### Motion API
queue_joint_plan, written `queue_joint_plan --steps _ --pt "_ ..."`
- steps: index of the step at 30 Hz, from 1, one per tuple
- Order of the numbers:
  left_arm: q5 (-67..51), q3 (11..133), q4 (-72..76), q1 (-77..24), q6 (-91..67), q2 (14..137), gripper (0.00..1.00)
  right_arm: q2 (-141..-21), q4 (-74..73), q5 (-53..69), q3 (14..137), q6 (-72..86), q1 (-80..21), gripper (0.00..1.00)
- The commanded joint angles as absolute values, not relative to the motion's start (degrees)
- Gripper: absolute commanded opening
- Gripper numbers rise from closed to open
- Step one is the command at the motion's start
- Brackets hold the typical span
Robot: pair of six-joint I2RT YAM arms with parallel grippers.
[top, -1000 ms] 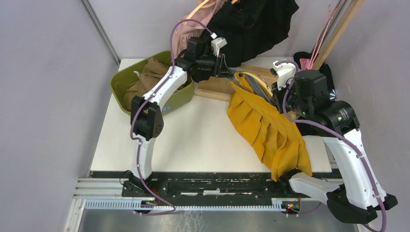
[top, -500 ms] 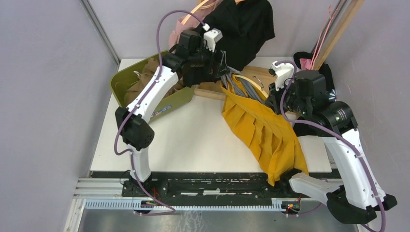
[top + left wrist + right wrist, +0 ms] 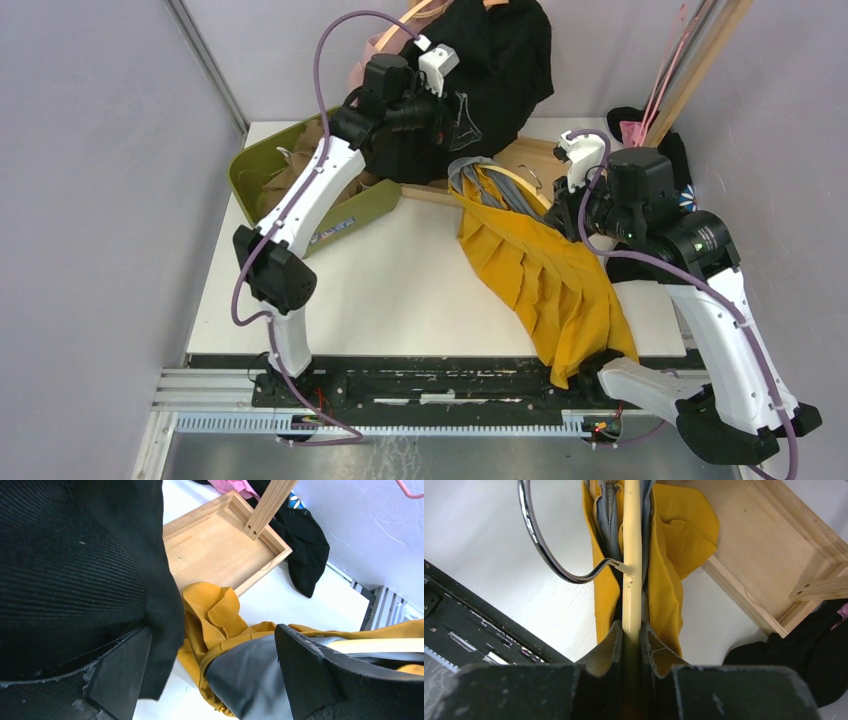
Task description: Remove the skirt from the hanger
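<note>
The mustard-yellow skirt (image 3: 545,275) with grey lining hangs diagonally above the table from the held hanger, its hem over the near edge. Its waistband end (image 3: 220,615) is bunched around a cream hanger (image 3: 632,555) with a chrome hook (image 3: 536,550). My right gripper (image 3: 632,630) is shut on the hanger's bar, with yellow fabric (image 3: 669,545) hanging on both sides of it. My left gripper (image 3: 462,110) is raised above the skirt's top end and stands open, holding nothing. In the left wrist view the grey lining (image 3: 250,675) shows below and between its wide fingers (image 3: 305,680).
A black garment (image 3: 500,60) hangs at the back, brushing the left gripper. A shallow wooden tray (image 3: 535,150) with an upright post sits behind the skirt. A green bin (image 3: 245,170) of brown clothes stands at the back left. Dark cloth (image 3: 640,125) lies at the back right.
My left gripper has opened, let go of the skirt's waistband and risen toward the back. The skirt's top end has shifted left. The right gripper has kept its hold on the hanger.
</note>
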State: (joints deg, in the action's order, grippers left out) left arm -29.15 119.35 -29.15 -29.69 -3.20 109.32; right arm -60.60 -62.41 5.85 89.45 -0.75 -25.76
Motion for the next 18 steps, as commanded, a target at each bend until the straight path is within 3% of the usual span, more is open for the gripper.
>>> queue_joint_plan --steps 1,18 --pt "-31.4 120.3 -25.2 -30.4 -4.9 111.2 0.99 -59.3 -57.2 7.1 93.9 -0.6 -25.6 0.01" --pt "-39.2 114.9 -24.1 -30.7 -7.0 110.1 0.99 -60.3 -58.8 6.0 94.5 -2.3 -25.6 0.01"
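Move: The grey-lined waist of the mustard skirt, at the hanger's free end, lies about 12 cm below my left hand, some 5 cm back and 4 cm to its right. The hanger's wooden bar is about 9 cm back and 9 cm right, some 10 cm below; a black garment hangs about 9 cm ahead, hardly to the right and roughly level. From my right hand, that waist end is some 9 cm ahead, 15 cm left and 6 cm lower. With its fingers staying wide open, I lower my left hand about 5 cm towards the skirt's waist at the hanger's free end, easing a couple of centimetres to the right as it sinks and tipping and turning some 10 degrees, fingertips down and clockwise. My right hand stays nearly in place and keeps its pinch on the hanger. ##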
